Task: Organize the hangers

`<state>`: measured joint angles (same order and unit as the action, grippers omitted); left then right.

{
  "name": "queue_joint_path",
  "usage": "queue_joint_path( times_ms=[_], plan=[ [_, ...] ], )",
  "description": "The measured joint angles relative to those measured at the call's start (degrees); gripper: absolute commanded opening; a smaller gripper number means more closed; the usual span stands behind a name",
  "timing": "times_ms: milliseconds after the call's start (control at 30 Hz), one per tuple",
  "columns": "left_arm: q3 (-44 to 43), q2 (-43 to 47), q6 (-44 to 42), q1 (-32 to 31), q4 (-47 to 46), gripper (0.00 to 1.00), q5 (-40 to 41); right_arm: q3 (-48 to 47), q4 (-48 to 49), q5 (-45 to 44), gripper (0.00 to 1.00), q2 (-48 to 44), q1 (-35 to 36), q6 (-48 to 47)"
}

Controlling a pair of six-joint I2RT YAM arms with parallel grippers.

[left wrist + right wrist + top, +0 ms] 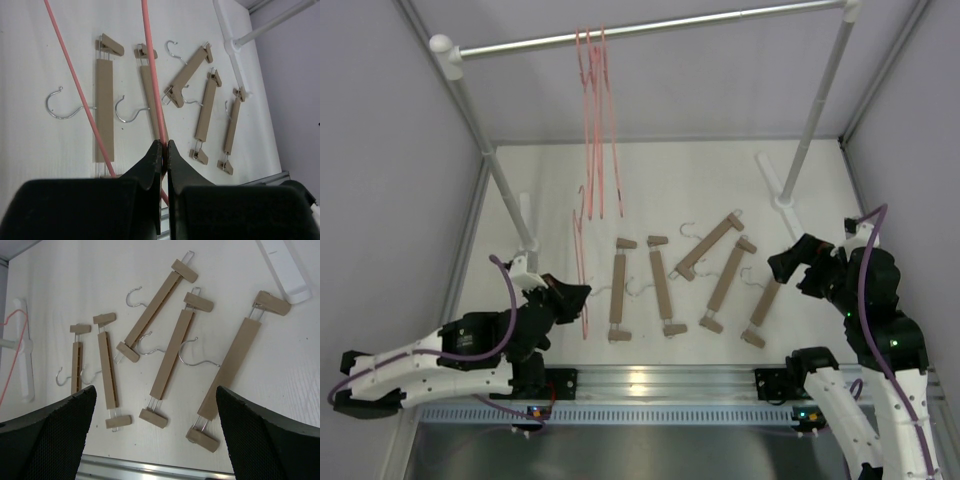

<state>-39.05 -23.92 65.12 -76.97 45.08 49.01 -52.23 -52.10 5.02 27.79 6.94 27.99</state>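
Several pink wire hangers [598, 120] hang from the silver rail [720, 18]. Another pink hanger [580, 260] stands tilted over the table's left side, its wire [150, 75] pinched between the tips of my left gripper [164, 143], which is shut on it. Five tan wooden hangers lie side by side on the table, from the leftmost [618, 290] to the rightmost [762, 310]. My right gripper [155, 388] hovers wide open at the right of their row, holding nothing; the rightmost wooden hanger [230, 370] lies just inside its right finger.
White posts carry the rail, with flat feet on the table at the left [520, 215] and right [775, 185]. A metal strip [660, 385] runs along the near edge. Grey walls close in on both sides.
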Motion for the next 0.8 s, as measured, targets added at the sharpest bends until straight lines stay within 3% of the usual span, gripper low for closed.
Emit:
queue_joint_path(
  times_ms=[267,800],
  plan=[
    [-10.60,-3.89,-4.37,0.00,-0.55,0.00,4.85,0.00,0.00,0.63,0.99,0.02,0.00,-0.42],
    [-26.82,-16.79,-31.28,0.00,-16.50,0.00,0.17,0.00,0.00,1.11,0.99,0.02,0.00,-0.57]
  ],
)
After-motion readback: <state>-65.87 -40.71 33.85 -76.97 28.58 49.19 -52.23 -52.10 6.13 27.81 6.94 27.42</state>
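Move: The pink hanger, still pinched in the left hand, is to go to the rail, whose spot by the hung pink hangers lies about 23 cm ahead, 3 cm right and 34 cm above. The hung hangers' middles are some 22 cm ahead, 4 cm right, 21 cm up. On the table 17 cm below, the nearest brown hanger lies 10 cm ahead and 6 cm right, the next 10 cm ahead and 16 cm right. From the right hand that rail spot is 18 cm ahead, 37 cm left, 32 cm up. The pink hanger is carried almost straight up towards the rail, about 18 cm, by the left hand, whose closed fingers keep their pinch. Midway the hand starts to edge right, ending a few centimetres over towards the hung hangers, and the wrist steadily tips the fingers upward by some 20 degrees. ##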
